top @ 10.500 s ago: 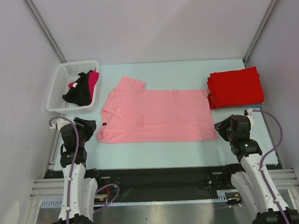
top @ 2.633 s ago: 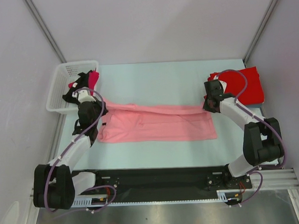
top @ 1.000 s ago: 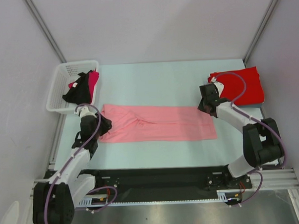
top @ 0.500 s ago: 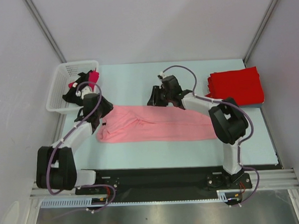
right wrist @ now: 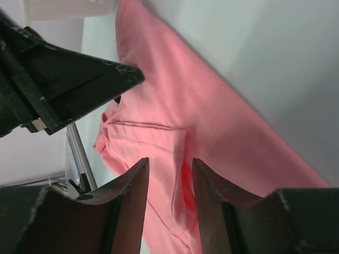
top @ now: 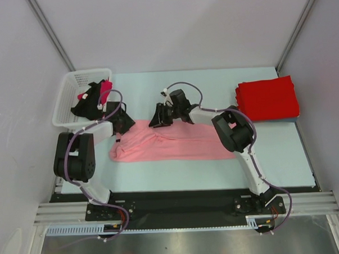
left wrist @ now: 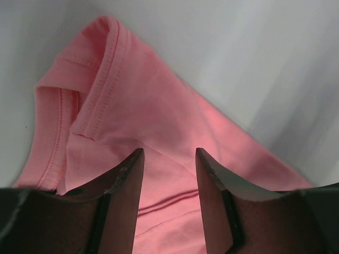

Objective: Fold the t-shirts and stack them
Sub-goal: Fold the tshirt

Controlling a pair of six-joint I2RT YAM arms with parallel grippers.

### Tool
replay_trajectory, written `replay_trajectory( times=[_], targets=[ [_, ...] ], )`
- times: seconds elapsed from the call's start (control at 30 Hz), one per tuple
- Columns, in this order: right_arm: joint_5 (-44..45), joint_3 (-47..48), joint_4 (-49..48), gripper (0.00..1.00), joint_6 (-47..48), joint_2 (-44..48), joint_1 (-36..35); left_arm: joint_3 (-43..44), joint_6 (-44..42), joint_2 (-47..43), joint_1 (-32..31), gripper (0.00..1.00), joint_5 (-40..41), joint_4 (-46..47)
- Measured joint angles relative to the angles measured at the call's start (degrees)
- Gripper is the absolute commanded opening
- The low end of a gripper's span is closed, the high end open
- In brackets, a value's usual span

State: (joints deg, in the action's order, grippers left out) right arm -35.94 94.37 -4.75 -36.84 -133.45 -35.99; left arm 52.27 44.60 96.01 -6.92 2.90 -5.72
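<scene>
The salmon pink t-shirt [top: 181, 143] lies on the table, folded into a long band running left to right. My left gripper [top: 124, 122] hovers open over the band's back left corner, where the collar seam [left wrist: 103, 79] shows; its jaws [left wrist: 169, 156] hold nothing. Just to its right, my right gripper [top: 157, 119] stands open at the band's back edge. In the right wrist view pink cloth [right wrist: 212, 121] lies under the gripper [right wrist: 170, 164], not pinched. A folded stack of red t-shirts [top: 268, 98] rests at the back right.
A white lattice basket [top: 64, 95] with dark and magenta clothes [top: 92, 99] stands at the back left, close behind the left gripper. The left arm's dark body [right wrist: 58, 90] fills the upper left of the right wrist view. Grey walls enclose the table.
The right arm swung from the shirt's right end across to its back left part, its jaws still open. The left gripper moved back to the corner near the basket.
</scene>
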Motion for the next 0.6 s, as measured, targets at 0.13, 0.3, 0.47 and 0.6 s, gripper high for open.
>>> replay_trajectory(
  times=[0.13, 0.3, 0.47, 0.6],
  targets=[
    [-3.15, 1.64, -1.07, 0.42, -0.98, -2.58, -0.66, 2.54, 1.75, 3.45, -0.07, 0.48, 1.07, -3.21],
    [-4.74, 5.01, 0.76, 0.31, -0.37, -4.87, -1.51, 8.35, 3.08, 6.91, -0.09, 0.46, 2.97, -8.7],
    [-5.77, 5.57, 1.22, 0.03, 0.09, -5.49, -1.73, 9.73, 3.43, 7.74, -0.09, 0.45, 3.37, -10.58],
    [-7.74, 2.58, -1.57, 0.02, -0.55, -4.85, -1.6, 10.01, 3.43, 7.87, -0.09, 0.45, 3.58, -11.08]
  ],
)
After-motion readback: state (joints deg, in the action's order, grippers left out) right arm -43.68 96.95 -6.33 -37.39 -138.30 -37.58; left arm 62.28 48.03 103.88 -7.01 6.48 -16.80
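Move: My right hand, open just above the t-shirt, goes for the raised fold of pink cloth some 2 cm back, 2 cm to its left and 2 cm below. My left hand hovers above the shirt's left part, its own patch about 1 cm ahead and 3 cm below. From my left hand, the right hand's fold lies 11 cm right and 2 cm back, the basket 18 cm left and 14 cm ahead, and the black neck label 4 cm left and 5 cm back. I shut my right fingers on the raised fold of the t-shirt and pinch it, after easing left, back and down some 2 cm each; while closing, the hand draws back a little more. Meanwhile my left hand sinks about 1.5 cm onto the cloth, nudges roughly 1 cm forward and tips its fingers steeper, keeping them about half open. ##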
